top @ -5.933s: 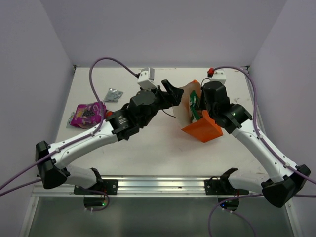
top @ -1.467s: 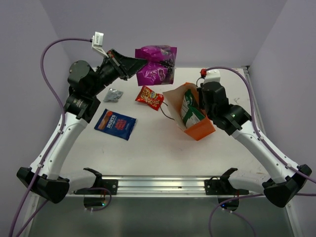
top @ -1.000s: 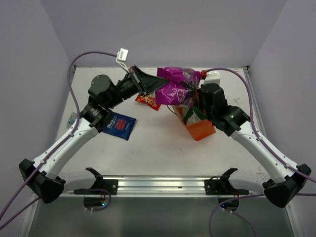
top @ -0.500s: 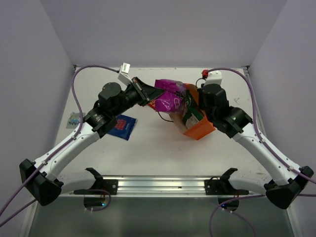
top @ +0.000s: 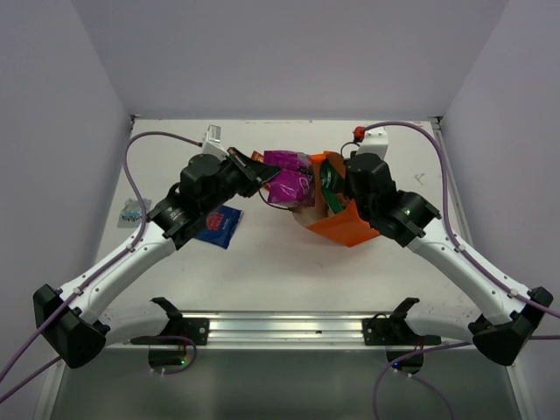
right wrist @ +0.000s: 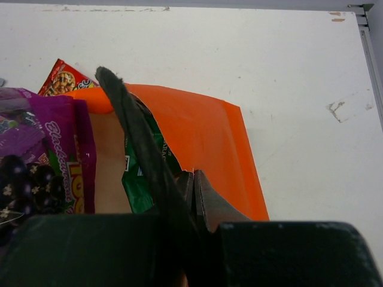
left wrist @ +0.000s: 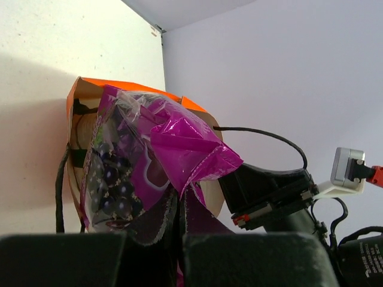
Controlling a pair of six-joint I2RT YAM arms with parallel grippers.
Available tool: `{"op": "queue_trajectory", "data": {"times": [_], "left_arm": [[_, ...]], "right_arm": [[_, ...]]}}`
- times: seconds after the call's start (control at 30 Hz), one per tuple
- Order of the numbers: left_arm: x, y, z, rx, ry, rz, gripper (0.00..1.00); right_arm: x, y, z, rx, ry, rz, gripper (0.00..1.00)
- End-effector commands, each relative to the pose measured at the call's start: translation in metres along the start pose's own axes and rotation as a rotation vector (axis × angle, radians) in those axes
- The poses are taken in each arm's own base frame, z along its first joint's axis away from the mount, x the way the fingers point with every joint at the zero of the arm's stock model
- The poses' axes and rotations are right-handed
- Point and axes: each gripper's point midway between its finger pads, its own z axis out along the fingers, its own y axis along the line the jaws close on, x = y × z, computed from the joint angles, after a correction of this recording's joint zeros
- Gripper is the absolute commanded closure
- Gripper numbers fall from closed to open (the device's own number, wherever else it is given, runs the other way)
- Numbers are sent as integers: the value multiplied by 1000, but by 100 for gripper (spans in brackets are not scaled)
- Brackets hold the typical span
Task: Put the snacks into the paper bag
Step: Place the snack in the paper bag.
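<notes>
My left gripper (top: 260, 178) (left wrist: 179, 234) is shut on the bottom edge of the magenta-purple snack packet (top: 289, 178) (left wrist: 149, 158). The packet's far end sits in the mouth of the orange paper bag (top: 343, 226) (left wrist: 82, 95). My right gripper (top: 343, 191) (right wrist: 195, 179) is shut on the bag's (right wrist: 206, 134) rim and holds the mouth open toward the left. A green-and-white packet (top: 330, 178) (right wrist: 139, 176) lies inside the bag. The red packet (right wrist: 63, 78) lies on the table behind the bag. The dark blue packet (top: 219, 225) rests under my left arm.
A small silver-grey packet (top: 133, 210) lies near the table's left edge. A black cord handle (left wrist: 60, 190) hangs off the bag's mouth. Purple walls close in the table on three sides. The two wrists are close together at the table's middle.
My left arm swung the magenta packet from high at the back left down and right, into the bag's mouth. The right gripper kept its hold while the bag shifted slightly left.
</notes>
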Motion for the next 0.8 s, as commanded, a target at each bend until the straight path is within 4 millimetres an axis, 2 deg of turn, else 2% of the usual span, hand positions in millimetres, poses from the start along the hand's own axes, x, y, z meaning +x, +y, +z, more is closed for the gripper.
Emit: {"op": "queue_trajectory", "data": {"times": [0.0, 0.1, 0.17, 0.3, 0.43, 0.57, 0.7, 0.77], "left_arm": [[-13, -53, -2, 178, -44, -83, 100], [-9, -76, -8, 238, -40, -52, 100], [-9, -98, -19, 301, -41, -36, 100], [-13, -116, -39, 370, -57, -24, 100], [-20, -123, -56, 409, -86, -26, 100], [-41, -134, -86, 464, -187, -41, 100], [-47, -135, -94, 507, -223, -80, 100], [-38, -134, -89, 532, -173, -109, 100]], "right_arm": [[-43, 9, -9, -9, -122, 136, 100], [-37, 13, -7, -9, -110, 130, 100], [-35, 15, -7, -8, -108, 133, 100], [-34, 17, -7, 3, -105, 145, 100], [-39, 19, -11, 25, -120, 138, 100], [-45, 19, -16, 58, -135, 108, 100], [-47, 20, -18, 75, -143, 96, 100], [-48, 22, -19, 72, -141, 93, 100]]}}
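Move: My left hand still pinches the purple snack. The bag's open mouth lies about 11 cm to its right, 4 cm ahead and 10 cm below; the green snack inside is some 14 cm right, 5 cm ahead, 16 cm down. On the table, 33 cm below, the blue packet sits about 18 cm left and 5 cm ahead, the red one 4 cm left and 25 cm ahead. From my right hand, gripping the bag's upper edge, the purple snack is about 16 cm left and level. I ease my left hand some 3 cm right across the bag's mouth, drawing back a little, then lift it about 10 cm, still backing off and swinging back left, tilting the fingers up roughly 15 degrees. Both grippers stay shut; my right hand keeps its hold and draws the bag about 3 cm left, rising slightly at the end. ##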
